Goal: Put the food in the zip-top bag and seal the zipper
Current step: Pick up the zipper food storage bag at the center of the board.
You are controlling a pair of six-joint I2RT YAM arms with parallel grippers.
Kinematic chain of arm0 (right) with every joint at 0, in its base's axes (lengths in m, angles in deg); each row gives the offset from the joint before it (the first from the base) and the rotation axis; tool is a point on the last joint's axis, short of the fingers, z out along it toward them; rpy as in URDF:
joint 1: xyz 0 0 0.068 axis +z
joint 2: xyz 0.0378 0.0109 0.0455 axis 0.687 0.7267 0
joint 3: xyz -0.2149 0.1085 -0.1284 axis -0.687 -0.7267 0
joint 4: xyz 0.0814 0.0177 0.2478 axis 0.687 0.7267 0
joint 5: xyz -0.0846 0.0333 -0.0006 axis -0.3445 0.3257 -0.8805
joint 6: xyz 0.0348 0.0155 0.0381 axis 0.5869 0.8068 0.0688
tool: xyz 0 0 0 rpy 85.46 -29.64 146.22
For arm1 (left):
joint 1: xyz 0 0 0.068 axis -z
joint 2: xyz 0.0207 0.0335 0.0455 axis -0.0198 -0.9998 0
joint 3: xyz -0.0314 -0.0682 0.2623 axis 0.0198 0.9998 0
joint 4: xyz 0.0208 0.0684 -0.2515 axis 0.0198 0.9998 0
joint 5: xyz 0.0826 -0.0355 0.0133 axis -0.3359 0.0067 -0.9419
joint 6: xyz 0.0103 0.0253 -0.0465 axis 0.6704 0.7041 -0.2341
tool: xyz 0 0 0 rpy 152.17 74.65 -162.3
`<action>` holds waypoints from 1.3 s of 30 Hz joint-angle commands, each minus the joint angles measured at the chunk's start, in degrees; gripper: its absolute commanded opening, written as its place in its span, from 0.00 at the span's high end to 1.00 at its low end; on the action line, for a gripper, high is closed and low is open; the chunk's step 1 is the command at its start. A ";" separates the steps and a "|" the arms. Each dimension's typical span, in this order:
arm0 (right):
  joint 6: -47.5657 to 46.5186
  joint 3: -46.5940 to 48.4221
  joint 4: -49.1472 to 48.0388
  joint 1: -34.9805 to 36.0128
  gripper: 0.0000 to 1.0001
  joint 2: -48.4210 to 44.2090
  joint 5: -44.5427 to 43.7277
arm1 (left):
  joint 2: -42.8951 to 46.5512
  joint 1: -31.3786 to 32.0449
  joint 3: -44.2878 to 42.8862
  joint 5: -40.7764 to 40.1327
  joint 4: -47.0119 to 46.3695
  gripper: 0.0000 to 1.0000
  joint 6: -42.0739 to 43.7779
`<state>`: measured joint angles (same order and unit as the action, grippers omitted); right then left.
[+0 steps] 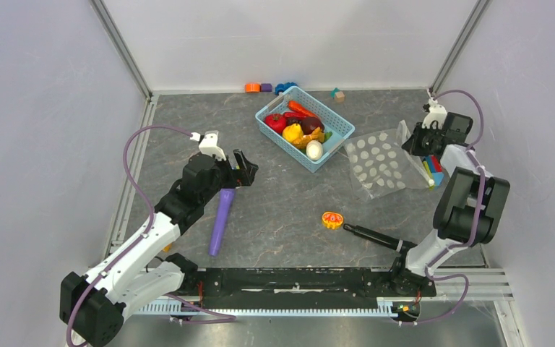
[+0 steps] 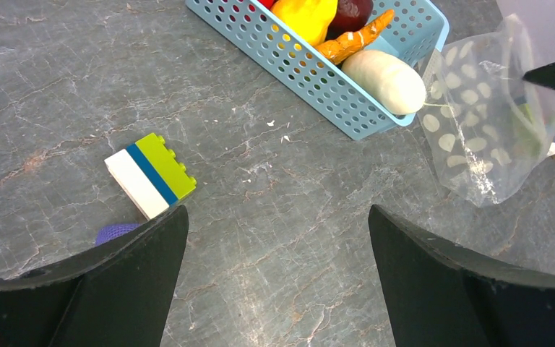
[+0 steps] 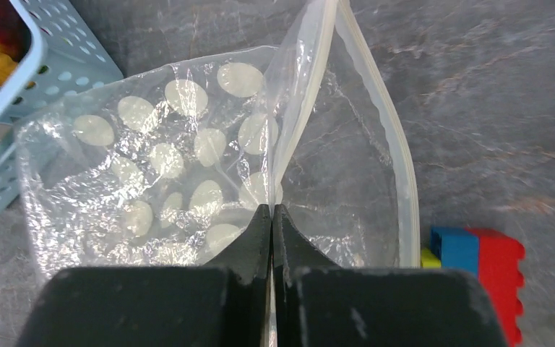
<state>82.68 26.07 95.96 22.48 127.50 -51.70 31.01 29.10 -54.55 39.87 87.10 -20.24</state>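
Observation:
The clear zip-top bag (image 1: 379, 165) with white dots lies on the table to the right of the blue basket (image 1: 336, 123). My right gripper (image 3: 272, 210) is shut on the upper layer of the bag (image 3: 188, 166) at its mouth and holds that layer raised. The zipper (image 3: 405, 181) curves along the open mouth. Food (image 1: 300, 129) fills the basket: a white egg (image 2: 384, 78), a yellow pepper (image 2: 305, 14), an orange carrot (image 2: 350, 40). An orange toy slice (image 1: 332, 219) lies on the table. My left gripper (image 2: 274, 238) hangs open over the table, left of the basket.
A purple toy stick (image 1: 222, 220) lies by the left arm. A black-handled tool (image 1: 372, 236) lies near the front. Building blocks sit at the back wall (image 1: 267, 87), beside the bag (image 3: 477, 253), and under the left gripper (image 2: 150, 173).

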 commanded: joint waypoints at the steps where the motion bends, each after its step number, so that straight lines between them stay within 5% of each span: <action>1: 3.61 -0.98 0.10 2.13 1.00 -9.57 -5.61 | 0.94 0.08 0.08 -0.82 -1.43 0.00 1.82; 9: 8.99 -2.74 3.40 14.16 1.00 -26.36 -23.13 | 1.42 0.08 -0.10 1.08 -1.18 0.00 1.22; 15: 12.77 -5.69 -0.94 20.54 1.00 -37.61 -12.96 | 2.63 0.08 0.00 3.63 -1.31 0.00 1.12; 23: 15.06 -7.58 -3.53 36.20 1.00 -41.48 -6.43 | 5.68 0.08 0.57 7.86 -1.78 0.00 0.51; 34: 38.75 -24.54 -28.27 60.13 1.00 -39.52 -43.75 | 10.40 0.11 0.36 13.35 -1.50 0.00 -1.37; 39: 47.38 -27.59 -38.25 66.87 1.00 -35.57 -49.93 | 9.44 0.25 0.23 18.47 -0.29 0.00 -1.29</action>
<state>119.29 0.02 72.36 85.56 89.91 -91.50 40.83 29.13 -53.70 52.77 87.36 -20.53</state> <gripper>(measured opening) 0.009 0.994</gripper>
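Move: Some 38 cm to the right hand's left, 14 cm nearer the base and 4 cm below it is the clear middle of the board, where the zip-top bag held in its shut fingers is to go. The basket sits about 36 cm left and 8 cm ahead of that hand, the red slice toy 26 cm left and 24 cm back. From the open left hand, the bag is about 46 cm right, 8 cm ahead and 14 cm below. Keeping its pinch on the bag's zipper-side edge, the right hand rises briskly by over 20 cm and sweeps some 32 cm left and 14 cm back towards the open left hand, then sinks about 9 cm near the middle of the board; its fingers level out by 20 to 30 degrees. The left hand stays wide open and draws back and up some 6 cm. ##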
